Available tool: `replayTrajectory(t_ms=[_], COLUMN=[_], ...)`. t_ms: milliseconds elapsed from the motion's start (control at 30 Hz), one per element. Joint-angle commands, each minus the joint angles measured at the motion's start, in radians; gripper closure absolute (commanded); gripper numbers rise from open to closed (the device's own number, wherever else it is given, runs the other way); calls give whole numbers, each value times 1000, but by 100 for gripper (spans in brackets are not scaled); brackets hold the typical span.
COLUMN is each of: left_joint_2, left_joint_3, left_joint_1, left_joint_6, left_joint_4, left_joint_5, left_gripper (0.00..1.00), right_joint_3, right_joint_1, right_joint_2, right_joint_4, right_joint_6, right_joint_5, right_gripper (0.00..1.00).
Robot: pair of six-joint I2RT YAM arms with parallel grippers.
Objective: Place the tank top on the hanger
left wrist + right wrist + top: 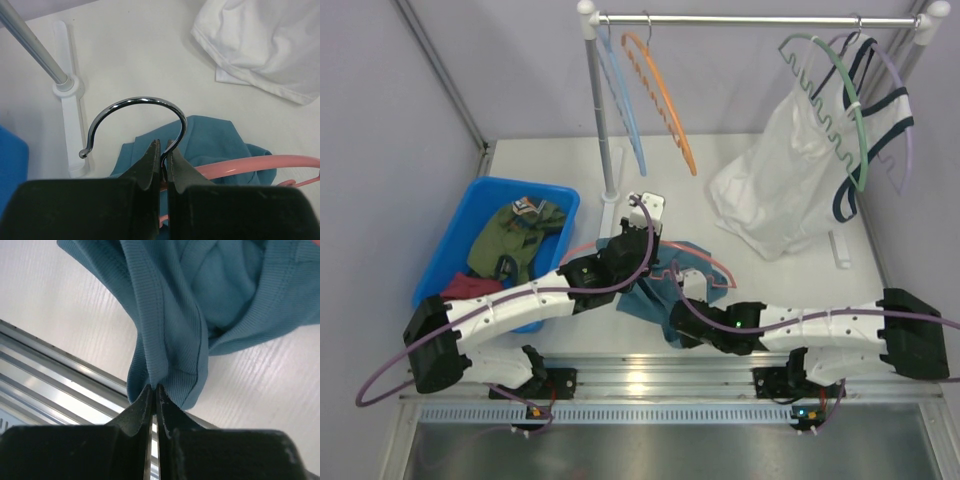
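Observation:
The teal-blue tank top (640, 300) lies bunched on the white table in front of the arms. The salmon pink hanger (712, 266) rests across it. My left gripper (638, 240) is shut on the hanger's thin metal hook. In the left wrist view the hook (135, 102) curls up from between the closed tips of that gripper (162, 145), with the pink hanger arm (260, 164) over the tank top (215, 140). My right gripper (672, 318) is shut on the tank top; the ribbed fabric (175, 315) hangs pinched in the gripper (154, 387) near the table's front rail.
A blue bin (470, 215) at the left holds an olive-green garment (515, 235). The clothes rail (750, 18) at the back carries an orange hanger (665, 95) and a green hanger (860, 110) with a white top (780, 190). The rack pole (35, 45) stands close by.

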Motion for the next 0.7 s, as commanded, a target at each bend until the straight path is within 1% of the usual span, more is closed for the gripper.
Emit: replayTrajectory(t_ms=[0,367,667], left_joint_2=[-12,-77,-144], left_joint_3=[32,35,15], left_joint_1=[-4,-2,-2], left_joint_6=[27,40,68], left_joint_4=[52,46,38], left_joint_5=[-15,5,48], left_gripper=[100,100,100], right_joint_3=[-28,-130,-161], right_joint_1=[-10,-111,-189], right_joint_2=[-81,-244,-358], right_joint_4=[-24,-73,-120], right_joint_6=[60,88,71], right_joint_5=[67,66,58], right_gripper=[100,100,100])
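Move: The right hand already pinches the near edge of the teal tank top. The pink hanger's right end lies about 9 cm ahead of this hand, 11 cm to its right and some 6 cm higher; the bulk of the tank top is about 12 cm ahead and 3 cm left, slightly lower. From the left hand, which holds the hanger by its hook's neck, the tank top lies about 2 cm ahead, 3 cm right and 16 cm below. Keeping its pinch on the tank top's near edge, the right hand draws the fabric about 7 cm to the right and some 3 cm forward, towards the hanger's right end, turning roughly 15 degrees clockwise. The left hand keeps its grip on the hanger's neck, still at first, then lifts it about 3 cm with a slight tilt. ##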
